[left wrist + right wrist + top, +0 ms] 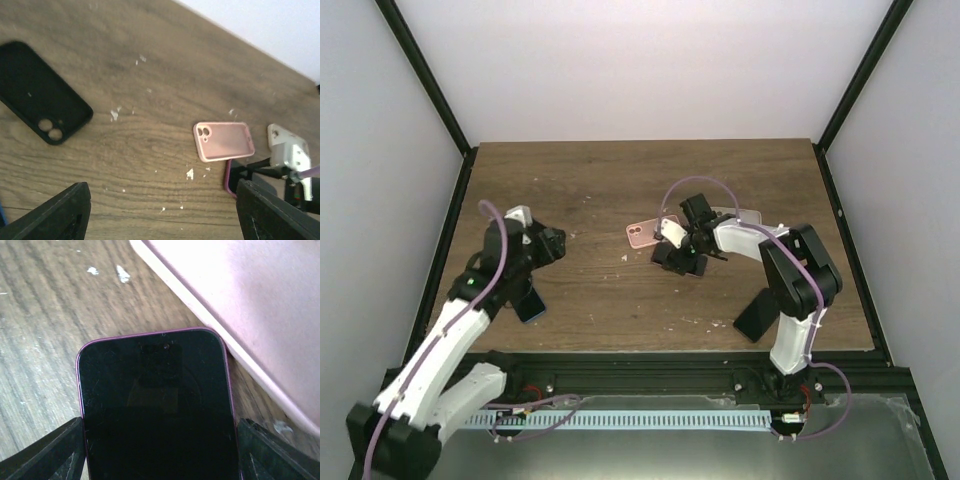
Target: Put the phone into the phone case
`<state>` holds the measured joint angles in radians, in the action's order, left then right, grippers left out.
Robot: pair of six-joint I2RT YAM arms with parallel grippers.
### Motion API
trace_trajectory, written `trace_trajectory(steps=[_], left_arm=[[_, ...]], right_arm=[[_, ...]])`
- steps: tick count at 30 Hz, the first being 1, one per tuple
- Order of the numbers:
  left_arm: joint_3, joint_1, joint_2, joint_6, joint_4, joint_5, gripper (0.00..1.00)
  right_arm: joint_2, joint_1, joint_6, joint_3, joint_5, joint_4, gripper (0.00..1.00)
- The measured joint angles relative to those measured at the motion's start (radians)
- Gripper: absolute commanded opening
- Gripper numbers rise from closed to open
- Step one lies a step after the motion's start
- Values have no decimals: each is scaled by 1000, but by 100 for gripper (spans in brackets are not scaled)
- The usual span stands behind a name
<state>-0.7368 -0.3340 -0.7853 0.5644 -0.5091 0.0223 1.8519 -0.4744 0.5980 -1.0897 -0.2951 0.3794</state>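
Note:
The phone [155,410] has a black screen and a magenta rim and lies face up between my right gripper's [157,455] two fingers, which press on its long sides. Its top end lies right beside the pink phone case [250,305], which lies open side up on the table. In the top view the right gripper [680,258] covers the phone, just right of the pink case [642,236]. The left wrist view shows the pink case [223,141] and the phone's rim [228,177]. My left gripper [165,215] is open and empty over the table's left side [548,245].
A black phone case [42,95] lies open side up near the left gripper. A pale clear case [745,216] lies behind the right arm. A flat black thing lies near the right arm's base, and a blue-black object [528,303] lies under the left arm. White crumbs dot the wood.

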Motion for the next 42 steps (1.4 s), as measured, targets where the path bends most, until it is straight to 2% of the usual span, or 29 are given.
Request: trace_trajectory(steps=[6, 11, 17, 29, 38, 42], left_arm=[[-43, 0, -348, 163, 121, -87, 61], [-140, -29, -648, 254, 238, -136, 58], [-260, -84, -881, 316, 358, -167, 53], [-372, -146, -1132, 375, 435, -205, 49], [-464, -179, -1216, 380, 413, -183, 30], [-484, -179, -1224, 375, 375, -159, 15]], right_arm=[[-16, 65, -105, 21, 15, -23, 74], [-37, 137, -207, 37, 77, -26, 74], [-58, 177, -248, 53, 140, -14, 75], [-73, 178, -261, 73, 175, -18, 75], [-98, 178, -278, 102, 188, -23, 75], [-106, 178, -278, 111, 188, -21, 74]])
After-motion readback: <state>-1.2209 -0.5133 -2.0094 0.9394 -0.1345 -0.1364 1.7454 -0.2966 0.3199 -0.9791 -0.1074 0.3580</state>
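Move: The pink phone case lies about 16 cm ahead of the left gripper, 23 cm to its right and 20 cm below. Level in height with that case, the black case is 16 cm ahead and 9 cm to the left of this gripper, and the held phone 8 cm ahead and 30 cm to the right. The right gripper's goal is a bare patch some 10 cm to its right and 2 cm ahead; from this gripper the pink case is 7 cm ahead and 7 cm left, the white case 10 cm ahead and 15 cm right. Bring the left gripper down, right and forward to the pink case's near-left end, tipping it some 30 degrees further down and narrowing the fingers from wide to about a quarter open, so they straddle the end wall. Meanwhile keep the right grip on the phone's long edges and carry it level, about 10 cm right, away from the pink case, turning it clockwise almost 30 degrees, then ease off. ##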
